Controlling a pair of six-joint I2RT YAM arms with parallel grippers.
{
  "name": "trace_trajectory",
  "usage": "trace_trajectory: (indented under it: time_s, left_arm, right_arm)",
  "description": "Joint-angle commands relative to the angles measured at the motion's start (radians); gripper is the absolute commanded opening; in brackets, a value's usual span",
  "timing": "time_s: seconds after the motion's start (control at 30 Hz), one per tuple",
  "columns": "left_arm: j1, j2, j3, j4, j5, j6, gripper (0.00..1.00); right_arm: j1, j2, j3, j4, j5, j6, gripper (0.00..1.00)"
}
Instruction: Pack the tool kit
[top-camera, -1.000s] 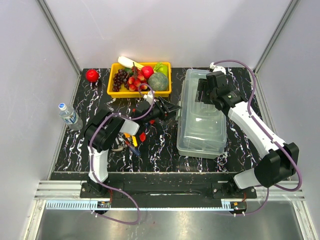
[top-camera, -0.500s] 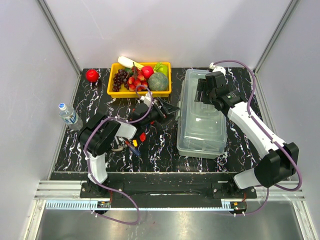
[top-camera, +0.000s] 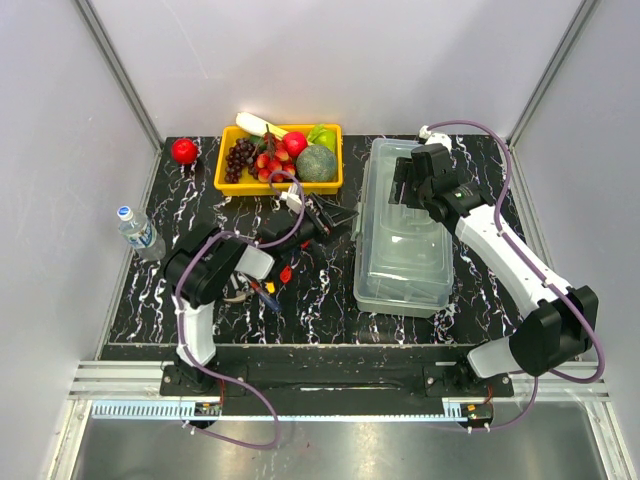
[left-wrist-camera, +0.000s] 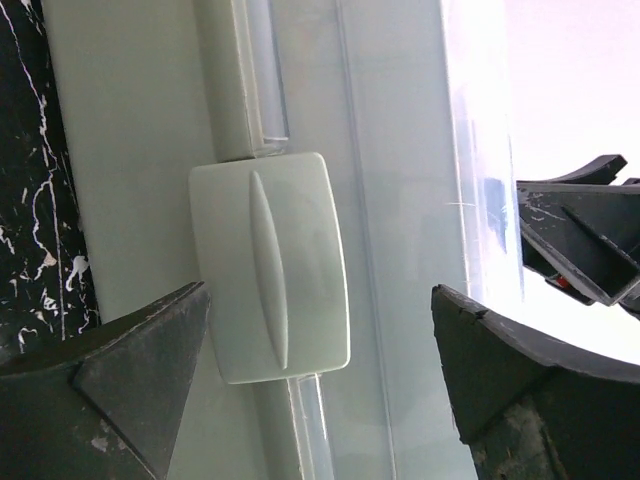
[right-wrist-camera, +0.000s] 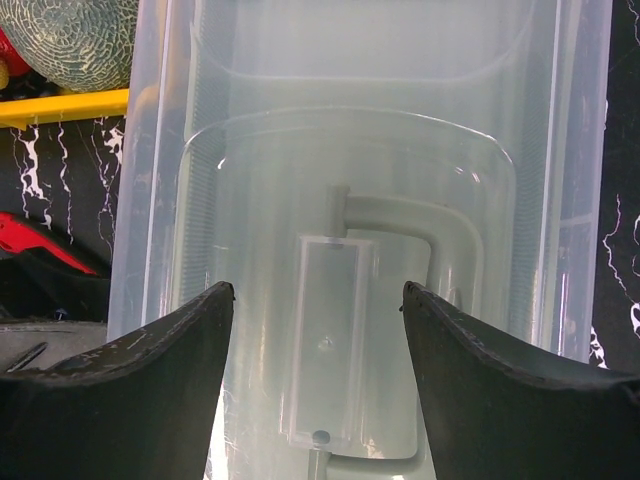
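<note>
The tool kit's translucent grey-green toolbox (top-camera: 405, 240) lies on the right of the table with its clear lid down. My left gripper (top-camera: 342, 215) stands open at the box's left side. In the left wrist view a white latch (left-wrist-camera: 270, 265) on the toolbox wall (left-wrist-camera: 400, 200) sits just ahead of the open left gripper (left-wrist-camera: 320, 370), nothing between the fingers. My right gripper (top-camera: 407, 186) hovers open over the far end of the lid; below the right gripper (right-wrist-camera: 315, 292) the handle (right-wrist-camera: 335, 340) shows. Small red, yellow and orange hand tools (top-camera: 272, 282) lie by the left arm.
A yellow tray (top-camera: 225, 180) with fruit stands at the back, a red apple (top-camera: 184, 150) to its left. A water bottle (top-camera: 135, 230) stands at the left edge. White walls close in on three sides. A red tool (right-wrist-camera: 35, 240) lies left of the box.
My left gripper's jaws have opened wider and it has drawn back slightly from the toolbox's side. The right arm has stayed where it was.
</note>
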Motion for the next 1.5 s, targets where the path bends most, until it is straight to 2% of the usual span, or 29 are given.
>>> trace_trajectory:
  time_s: [0.0, 0.23, 0.37, 0.53, 0.77, 0.93, 1.03, 1.23, 1.47]
  left_arm:
    - [0.005, 0.09, 0.027, 0.234, 0.028, -0.122, 0.97]
    - [0.003, 0.075, 0.037, 0.176, 0.014, -0.106, 0.98]
    - [-0.003, 0.113, 0.046, 0.302, 0.025, -0.193, 0.98]
    - [-0.01, 0.144, 0.07, 0.379, 0.044, -0.251, 0.98]
    - [-0.007, 0.129, 0.065, 0.46, 0.037, -0.273, 0.91]
    - [-0.007, 0.176, 0.114, 0.56, 0.082, -0.326, 0.81]
    - [-0.006, 0.181, 0.113, 0.56, 0.087, -0.319, 0.77]
    - [-0.004, 0.152, 0.094, 0.56, 0.08, -0.308, 0.76]
    - [0.003, 0.092, 0.091, 0.56, 0.076, -0.333, 0.66]
  right_arm:
    - [0.002, 0.036, -0.061, -0.19, 0.007, 0.029, 0.75]
    - [0.002, 0.028, -0.068, -0.187, 0.01, 0.029, 0.76]
    - [0.002, 0.028, -0.071, -0.185, 0.007, 0.034, 0.76]
    - [0.002, 0.025, -0.068, -0.187, 0.013, 0.032, 0.76]
    - [0.002, 0.022, -0.072, -0.185, 0.015, 0.037, 0.76]
    - [0.002, 0.027, -0.072, -0.185, 0.019, 0.034, 0.76]
    - [0.002, 0.027, -0.072, -0.184, 0.019, 0.037, 0.76]
    - [0.002, 0.024, -0.071, -0.185, 0.018, 0.037, 0.76]
    - [0.001, 0.021, -0.071, -0.185, 0.019, 0.037, 0.76]
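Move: The box's side latch lies just off the left hand's open fingertips, roughly 3 cm to the right, 1 cm ahead and 2 cm lower, while the box's middle is some 13 cm to the right and level fore and aft. The fruit basket stands about 14 cm ahead and 15 cm to the left, the loose tools about 9 cm back and 19 cm left. From the right hand, waiting over the lid, the latch is roughly 9 cm left, 6 cm back and 5 cm down. The left hand eases about 2 cm right onto the latch, ending some 1.5 cm lower after an early dip and partial rise, and rolls roughly 15 degrees about the fingers' pointing line, counter-clockwise looking along them, which squares it to the latch. In the second half its wide-open fingers close about a third of their range, one below and one above the latch, until their tips come up to its lower and upper edges, while the right hand stays still over the lid. ##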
